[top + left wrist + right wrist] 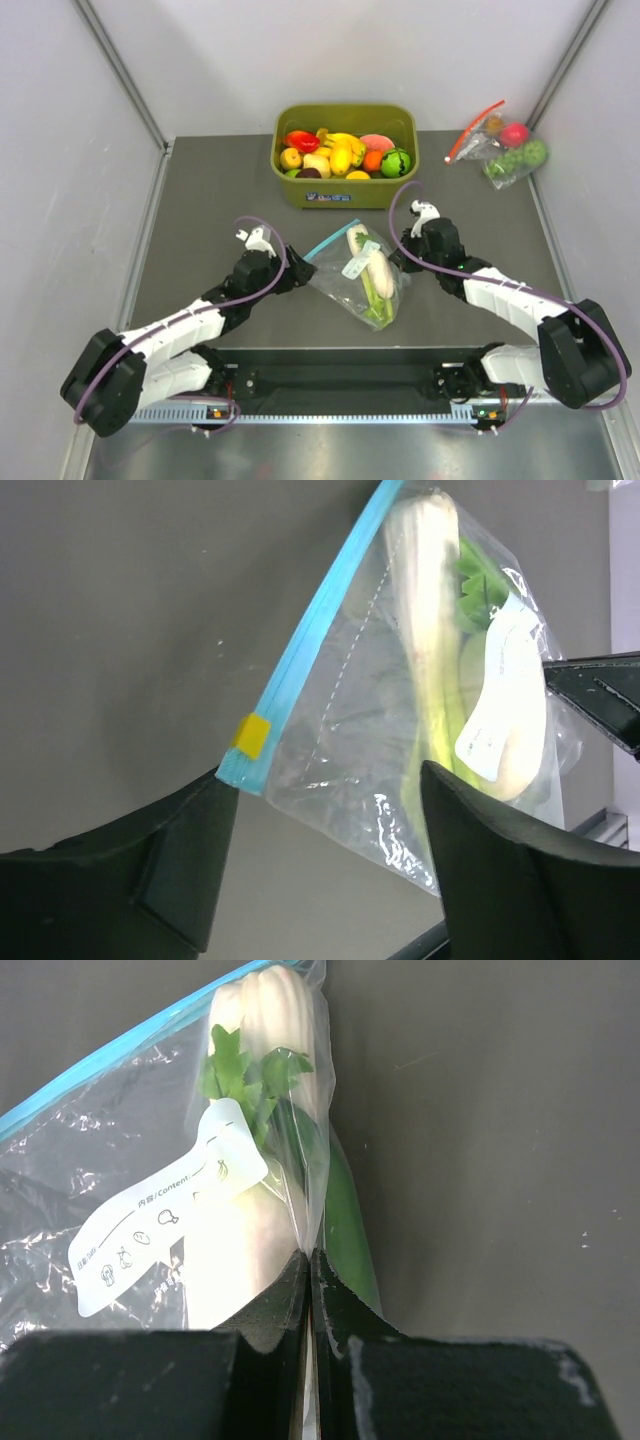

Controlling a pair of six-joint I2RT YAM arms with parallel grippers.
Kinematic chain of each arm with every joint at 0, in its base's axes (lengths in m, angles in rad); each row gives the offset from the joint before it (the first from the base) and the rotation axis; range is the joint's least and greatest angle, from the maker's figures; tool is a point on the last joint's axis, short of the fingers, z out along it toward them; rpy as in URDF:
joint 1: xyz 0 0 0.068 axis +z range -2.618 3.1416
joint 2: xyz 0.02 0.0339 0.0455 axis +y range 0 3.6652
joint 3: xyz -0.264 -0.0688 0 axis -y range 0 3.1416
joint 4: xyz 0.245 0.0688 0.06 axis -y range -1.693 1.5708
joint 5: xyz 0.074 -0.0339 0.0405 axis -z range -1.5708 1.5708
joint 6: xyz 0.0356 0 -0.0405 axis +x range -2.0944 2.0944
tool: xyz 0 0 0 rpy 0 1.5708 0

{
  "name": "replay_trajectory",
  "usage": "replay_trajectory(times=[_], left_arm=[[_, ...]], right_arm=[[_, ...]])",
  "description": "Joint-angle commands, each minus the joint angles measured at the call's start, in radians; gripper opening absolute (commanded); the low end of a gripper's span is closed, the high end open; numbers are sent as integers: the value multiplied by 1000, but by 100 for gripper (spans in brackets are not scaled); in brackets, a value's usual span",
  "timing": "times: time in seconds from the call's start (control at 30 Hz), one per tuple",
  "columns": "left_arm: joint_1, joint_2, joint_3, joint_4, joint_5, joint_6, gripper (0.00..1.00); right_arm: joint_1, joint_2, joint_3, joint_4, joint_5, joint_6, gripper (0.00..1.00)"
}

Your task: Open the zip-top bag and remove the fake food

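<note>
The zip-top bag (362, 272) lies at the table's middle, clear plastic with a blue zip strip (315, 630), a yellow slider (250, 736) and a white label (165, 1220). Inside it is the fake food: a long leek (428, 610) with a white stalk, a stubby white radish (235, 1255) and green leaves (245, 1070). My left gripper (325, 825) is open, and the bag's slider corner reaches in between its fingers (185, 865). The strip's end lies at the left finger's tip. My right gripper (310, 1258) is shut on the bag's plastic edge at the opposite side (405, 255).
A green bin (345, 192) full of toy fruits stands behind the bag. A second clear bag (505, 150) with a red zip strip lies at the back right. The grey walls close in on both sides, and the arms' mounting rail (340, 380) runs along the near edge.
</note>
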Motion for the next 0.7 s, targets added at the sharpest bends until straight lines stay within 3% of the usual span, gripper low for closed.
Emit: replay_trajectory(times=[0.0, 0.2, 0.23, 0.27, 0.3, 0.33, 0.47, 0.6, 0.67], left_arm=[[4, 43, -12, 140, 42, -37, 76], [4, 90, -10, 209, 120, -44, 45], [4, 93, -7, 211, 121, -40, 33], [3, 93, 1, 211, 123, -34, 28], [4, 89, 14, 208, 125, 3, 9], [4, 84, 22, 206, 131, 40, 1], [4, 47, 63, 188, 158, 175, 0], [3, -6, 155, 152, 220, 344, 0], [4, -13, 209, 136, 271, 433, 0]], right_arm=[[-15, -29, -5, 22, 8, 9, 0], [-16, -43, -14, 22, 13, 16, 0], [-16, -46, -13, 19, 13, 15, 0], [-18, -49, -14, 19, 13, 15, 0], [-21, -58, -13, 11, 14, 7, 1], [-22, -72, -11, 6, 16, 4, 3], [-27, -122, 21, -46, 25, -42, 23], [-25, -214, 44, -106, 25, -112, 70], [-25, -280, 61, -115, -4, -144, 76]])
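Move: The left hand's target, the bag film beside the slider corner, is about 2 cm to its right, level fore and aft and 1 cm lower; the yellow slider is some 2 cm ahead and 1 cm below. The white radish in the bag lies about 14 cm right of the left hand, level fore and aft and 3 cm down. The right hand still pinches the bag's right side; from there the slider-corner film is some 16 cm left, 2 cm back and 1 cm lower. The left hand eases about 2 cm to its right, sinking slightly, and shuts its open fingers on the bag film beside the yellow slider, then lifts it nearly 5 cm while drifting a little farther right, turning clockwise some 15 degrees and tipping its fingertips up. The right hand keeps its pinch on the bag's right side until the left fingers have shut, then opens wide, lets go of the film and rises about 3 cm, backing off to the right. ##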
